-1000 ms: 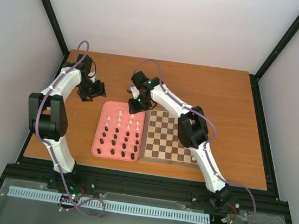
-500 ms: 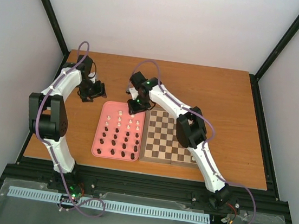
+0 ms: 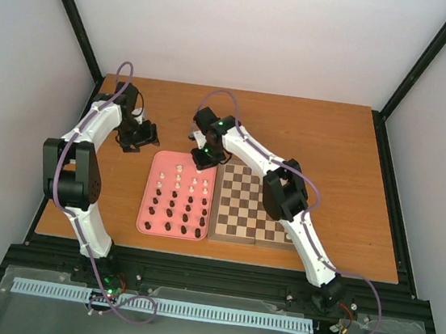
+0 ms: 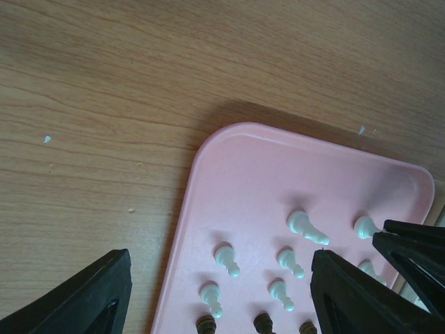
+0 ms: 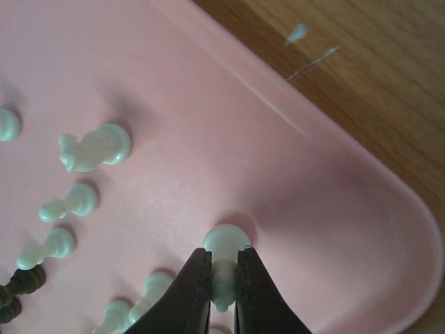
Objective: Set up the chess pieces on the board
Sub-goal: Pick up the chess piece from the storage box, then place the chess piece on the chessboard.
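The board lies right of the pink tray. White chess pieces and dark ones stand in rows in the tray. My right gripper reaches down at the tray's far right corner. In the right wrist view it is shut on a white piece that stands upright on the tray floor. My left gripper hovers over the table beyond the tray's far left corner. It is open with nothing held, and white pieces show below it.
One small white piece stands at the board's near right corner. In the right wrist view other white pieces stand left of the held one, with the tray's raised rim close on the right. Bare wood table lies beyond.
The right gripper's jaws have closed onto the white piece at the tray's far right corner, after a slight move down. The left arm has not moved.
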{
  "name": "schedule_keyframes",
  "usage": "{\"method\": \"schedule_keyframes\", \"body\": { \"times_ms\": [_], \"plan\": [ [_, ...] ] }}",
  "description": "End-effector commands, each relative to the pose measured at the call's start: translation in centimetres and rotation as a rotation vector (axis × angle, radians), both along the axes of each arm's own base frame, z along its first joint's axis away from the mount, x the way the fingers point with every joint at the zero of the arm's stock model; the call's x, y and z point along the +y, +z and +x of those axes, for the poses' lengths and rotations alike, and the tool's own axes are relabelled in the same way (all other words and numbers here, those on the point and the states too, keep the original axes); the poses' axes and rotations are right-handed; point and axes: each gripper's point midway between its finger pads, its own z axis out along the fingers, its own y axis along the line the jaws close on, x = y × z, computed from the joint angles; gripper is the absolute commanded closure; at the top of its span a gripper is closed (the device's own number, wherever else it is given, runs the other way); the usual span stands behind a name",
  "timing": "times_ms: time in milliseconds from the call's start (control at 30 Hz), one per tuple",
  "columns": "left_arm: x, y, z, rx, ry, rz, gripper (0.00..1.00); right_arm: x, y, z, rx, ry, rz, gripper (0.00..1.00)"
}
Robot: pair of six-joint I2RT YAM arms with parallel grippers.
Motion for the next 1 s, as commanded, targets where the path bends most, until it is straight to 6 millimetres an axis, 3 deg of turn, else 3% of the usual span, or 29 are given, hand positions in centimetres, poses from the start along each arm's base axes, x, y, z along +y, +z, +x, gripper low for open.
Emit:
{"method": "schedule_keyframes", "body": {
  "times_ms": [0, 100, 167, 300, 433, 567, 700, 967],
  "plan": [
    [-0.3, 0.9, 0.5, -0.036, 0.003, -0.011, 0.20, -0.4, 5.6, 1.3, -0.148, -0.021, 0.009, 0.97],
    [-0.2, 1.0, 0.5, -0.035, 0.003, -0.006, 0.20, -2.5, 10.0, 1.9, -0.222, -0.094, 0.031, 0.97],
    [-0.1, 1.0, 0.5, -0.035, 0.003, -0.004, 0.20, -4.8, 11.1, 1.6, -0.218, -0.153, 0.026, 0.97],
    [-0.2, 1.1, 0.5, -0.036, 0.003, -0.008, 0.20, -11.8, 10.9, -0.8, -0.185, -0.274, -0.056, 0.97],
    [-0.3, 1.0, 0.6, -0.037, 0.002, -0.013, 0.21, -19.8, 10.1, -4.6, -0.150, -0.414, -0.174, 0.97],
    [-0.4, 0.7, 0.6, -0.029, 0.003, -0.015, 0.21, -25.9, 9.5, -8.3, -0.090, -0.584, -0.206, 0.97],
    [-0.5, 0.6, 0.6, -0.025, 0.001, -0.024, 0.21, -28.9, 8.4, -11.0, -0.045, -0.667, -0.229, 0.97],
    [-0.5, 0.4, 0.4, -0.024, 0.001, -0.026, 0.21, -30.6, 5.3, -14.0, 0.035, -0.734, -0.260, 0.97]
  ]
}}
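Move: The right fingers are already shut on a white piece in the storage box. The empty squares it heads towards, on the board's right-hand file, lie about 30 cm right and 14 cm back, roughly level in height. The near-right corner piece stands some 30 cm right and 18 back, the placed whites' nearest one 30 right and 9 back; in the box another white piece stands 6 cm left. From the left hand those squares are about 48 cm right, 17 back, 8 below. Keeping its pinch on the white piece, the right hand lifts it straight up out of the storage box, then climbs on to some 12 cm while swinging right over the board towards its right-hand file. From there it goes on right and back, sinking about 6 cm again as it slows, to end some 30 cm right and 13 cm back of the pick, wrist turned roughly 40 degrees clockwise, fingers still shut. ##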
